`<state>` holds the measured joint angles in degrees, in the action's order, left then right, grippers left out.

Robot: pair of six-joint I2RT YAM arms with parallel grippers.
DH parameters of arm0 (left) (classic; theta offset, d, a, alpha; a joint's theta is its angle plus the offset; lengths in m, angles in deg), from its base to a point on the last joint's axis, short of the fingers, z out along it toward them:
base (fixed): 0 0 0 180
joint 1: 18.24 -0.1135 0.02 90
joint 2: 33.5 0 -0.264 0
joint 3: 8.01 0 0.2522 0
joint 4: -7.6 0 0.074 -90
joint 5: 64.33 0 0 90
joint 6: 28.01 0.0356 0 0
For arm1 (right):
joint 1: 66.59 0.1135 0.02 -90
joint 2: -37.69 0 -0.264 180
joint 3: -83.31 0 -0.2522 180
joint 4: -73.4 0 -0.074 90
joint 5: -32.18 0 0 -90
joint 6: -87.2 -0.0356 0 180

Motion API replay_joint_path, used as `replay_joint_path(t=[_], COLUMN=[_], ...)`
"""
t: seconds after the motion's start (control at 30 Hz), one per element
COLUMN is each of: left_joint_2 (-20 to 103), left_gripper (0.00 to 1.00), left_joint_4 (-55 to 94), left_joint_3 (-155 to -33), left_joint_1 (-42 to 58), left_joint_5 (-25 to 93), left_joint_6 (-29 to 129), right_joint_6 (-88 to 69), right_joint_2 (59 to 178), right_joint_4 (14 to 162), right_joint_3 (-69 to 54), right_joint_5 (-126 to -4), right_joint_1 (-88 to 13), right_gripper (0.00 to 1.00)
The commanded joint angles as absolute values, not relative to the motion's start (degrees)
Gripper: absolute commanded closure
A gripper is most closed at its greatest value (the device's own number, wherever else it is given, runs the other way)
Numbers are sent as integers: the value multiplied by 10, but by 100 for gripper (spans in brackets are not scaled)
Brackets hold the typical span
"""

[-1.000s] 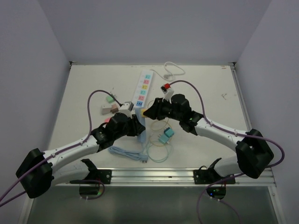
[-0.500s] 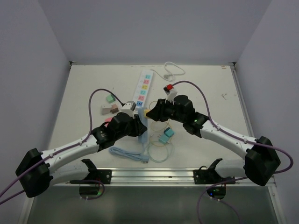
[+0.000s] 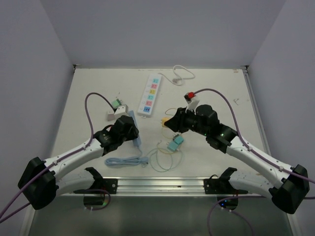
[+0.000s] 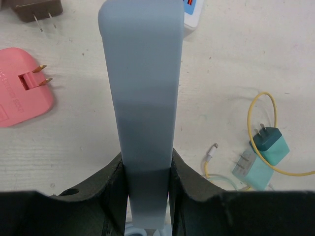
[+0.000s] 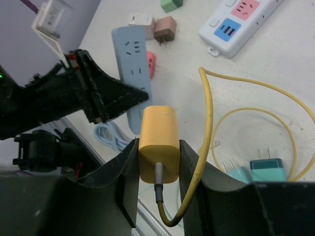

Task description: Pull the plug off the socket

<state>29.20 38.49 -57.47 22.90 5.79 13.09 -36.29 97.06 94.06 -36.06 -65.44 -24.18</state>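
The socket, a pale blue power strip [image 4: 142, 88], stands on edge with my left gripper [image 4: 146, 172] shut on its lower end. From above, the strip [image 3: 137, 141] shows along the right side of that gripper [image 3: 132, 129]. The yellow plug [image 5: 158, 130] is clamped between the jaws of my right gripper [image 5: 158, 147], its yellow cable [image 5: 209, 128] looping off to the right. In the top view the plug [image 3: 164, 123] hangs at the right gripper [image 3: 169, 124], a clear gap right of the strip. The right wrist view shows the strip's socket face [image 5: 129, 54] empty.
A white multi-colour power strip [image 3: 150, 94] lies at the back centre. Pink [image 4: 19, 86] and brown [image 4: 37, 7] plugs lie left of the blue strip, teal plugs [image 4: 261, 155] and looped cables [image 3: 165, 157] to its right. A blue cable coil [image 3: 125, 161] lies near the front rail.
The two grippers have drawn apart: the left went left with the blue strip, the right went right with the yellow plug, which now sits clear of the socket.
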Motion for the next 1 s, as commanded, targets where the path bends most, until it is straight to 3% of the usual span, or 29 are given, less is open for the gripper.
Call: replay_joint_path(t=[0.0,0.13,0.5,0.6,0.63,0.7,0.73,0.83,0.97], left_joint_2=[265,257,288,315,323,351,361,399,458], left_gripper=[100,100,100,100,100,100,100,97,85], left_joint_4=[359,337,283,253,243,223,199,172,139], left_joint_3=[-584,-585,-589,-585,-583,-583,-584,-591,-602], left_joint_1=[229,229,229,231,230,231,230,230,227], left_joint_5=[47,78,178,210,218,236,241,252,254], left_joint_6=[134,151,186,184,181,178,176,180,189], right_joint_6=[-344,-353,-404,-409,-410,-409,-407,-393,-359], right_joint_2=[972,995,1111,1123,1125,1120,1114,1079,1025], right_joint_4=[974,953,839,829,828,831,836,867,941], right_joint_3=[-384,-416,-497,-508,-511,-512,-512,-502,-475], right_joint_5=[-614,-603,-714,-723,-726,-725,-719,-705,-664], right_joint_1=[-244,-255,-338,-351,-352,-355,-355,-355,-355], right_gripper=[100,100,97,87,76,64,51,29,17])
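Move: The right hand holds the yellow plug high up. The teal plugs, where it is taken, lie about 1 cm back, 6 cm to the right and 20 cm below; the blue socket is 12 cm to the left, 2 cm ahead and 13 cm below, the power strip's near end 12 cm ahead and 8 cm left on the table. The left hand keeps hold of the blue socket, with the teal plugs about 21 cm to its right, 2 cm back and 8 cm below. The right hand lets go of the yellow plug low beside the teal plugs, after carrying it quickly down about 17 cm and 5 cm to the right while the fingers tip further down; they open wide and the hand starts rising again. Still gripping the blue socket, the left hand rises slightly, then swings 7 cm right and sinks to about 3 cm below its start, turning some 15 degrees clockwise. ##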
